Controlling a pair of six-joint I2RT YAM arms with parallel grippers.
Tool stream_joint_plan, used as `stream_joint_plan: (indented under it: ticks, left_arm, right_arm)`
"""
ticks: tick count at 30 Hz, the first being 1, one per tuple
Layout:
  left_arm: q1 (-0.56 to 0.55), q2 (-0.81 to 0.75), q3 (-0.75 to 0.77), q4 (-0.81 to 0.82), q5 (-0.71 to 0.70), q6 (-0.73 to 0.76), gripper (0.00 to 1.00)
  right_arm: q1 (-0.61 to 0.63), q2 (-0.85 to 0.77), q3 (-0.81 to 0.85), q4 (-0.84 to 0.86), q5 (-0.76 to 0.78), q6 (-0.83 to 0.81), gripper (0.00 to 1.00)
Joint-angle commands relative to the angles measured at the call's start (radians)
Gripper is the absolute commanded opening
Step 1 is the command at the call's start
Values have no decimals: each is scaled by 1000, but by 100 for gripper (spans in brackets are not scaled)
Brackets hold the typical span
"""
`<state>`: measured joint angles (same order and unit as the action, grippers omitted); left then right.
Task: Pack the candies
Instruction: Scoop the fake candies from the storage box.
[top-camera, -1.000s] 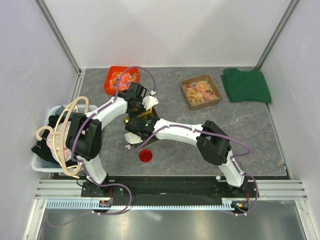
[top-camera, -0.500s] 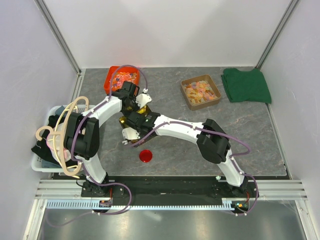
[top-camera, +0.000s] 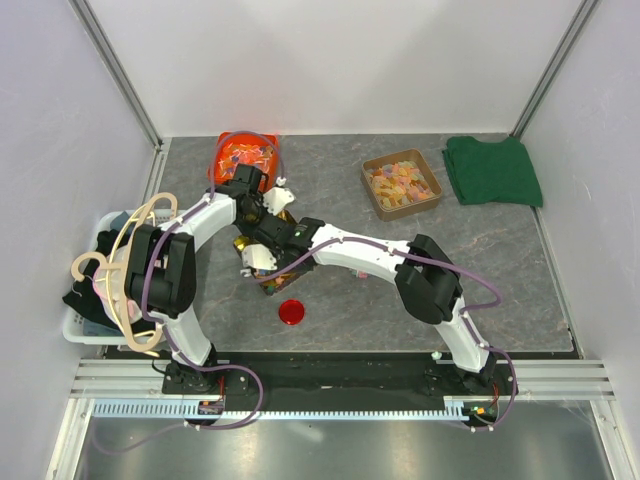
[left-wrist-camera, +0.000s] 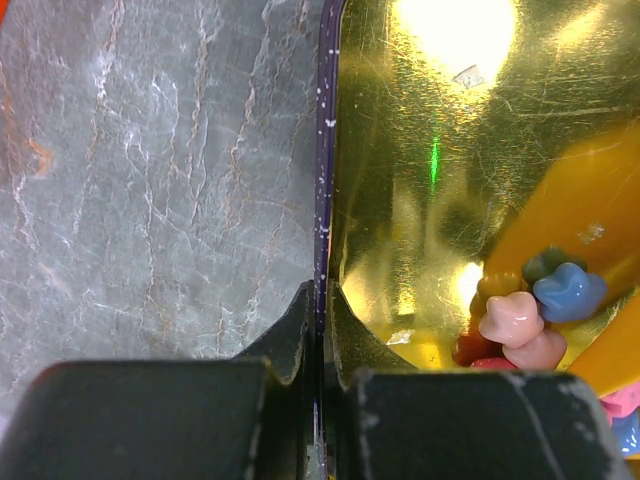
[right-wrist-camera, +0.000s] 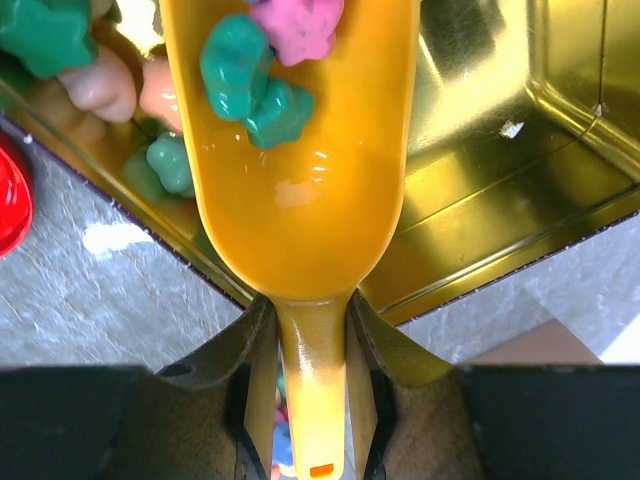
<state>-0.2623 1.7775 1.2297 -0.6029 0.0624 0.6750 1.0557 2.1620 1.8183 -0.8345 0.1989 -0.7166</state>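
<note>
A tin (left-wrist-camera: 430, 150), gold inside and dark purple outside, stands on the grey table. My left gripper (left-wrist-camera: 321, 300) is shut on the tin's thin side wall. My right gripper (right-wrist-camera: 310, 310) is shut on the handle of a yellow scoop (right-wrist-camera: 300, 200), whose bowl hangs over the tin (right-wrist-camera: 500, 150). Green and pink candies (right-wrist-camera: 245, 80) lie in the scoop. More candies (right-wrist-camera: 100, 85) sit on the tin's floor, and the left wrist view shows pink and blue candies (left-wrist-camera: 540, 310) there too. From above, both wrists meet over the tin (top-camera: 281, 221) and hide most of it.
An orange-red tray (top-camera: 245, 155) of wrapped sweets stands just behind the left wrist. A brown tray (top-camera: 401, 183) of gummies is at the back right, with a folded green cloth (top-camera: 492, 170) beyond it. A red disc (top-camera: 292, 311) lies near the front. A white basket (top-camera: 85, 325) with hangers stands at the left edge.
Both wrists have shifted a little to the left, taking the tin and the scoop with them. Both grips are unchanged.
</note>
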Motion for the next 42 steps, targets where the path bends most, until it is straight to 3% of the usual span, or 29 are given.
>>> stream_joint_plan:
  ticks: [1,18,29,42]
  left_arm:
    - [38,-32,1,52,0,-32,2]
    - [97,-26,-7,51,22,-40,2]
    - [107,2,-16,78,43,-64,2]
    - [98,19,-15,88,116,-106,2]
  right_arm:
    - [-10,-4,33,38,-73,54,0]
    - [-49,-108,-5,121,-99,98,0]
    - [-49,-284,-36,135,-196,100,0]
    - [-123,-540,-203,120,-127,88,0]
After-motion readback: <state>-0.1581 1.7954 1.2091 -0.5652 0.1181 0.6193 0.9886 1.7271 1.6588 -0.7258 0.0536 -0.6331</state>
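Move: The right hand grips the scoop's neck over the gold box's right corner, bowl inside; the loose candies lie about 8 cm to its left, 2 cm back and 6 cm below. The clear jar stands some 10 cm to its right and 2 cm back, the red lid 12 cm back and 4 cm left. The left hand pinches the box's far-left rim, with the candies roughly 7 cm back and 4 cm right of it, and the orange box 13 cm ahead, 2 cm left. The right hand keeps its grip on the scoop and first works it some 2 cm forward and about 1 cm left through the box, then lifts it 14 cm nearly straight up out of the box while its left side rolls up by some 25 degrees, so the bowl comes up, and ends by drifting to the right, the jar's side. The left hand keeps its pinch on the rim and draws the box about 3 cm left, turning it slightly counter-clockwise, sinking about 1 cm at the end. ##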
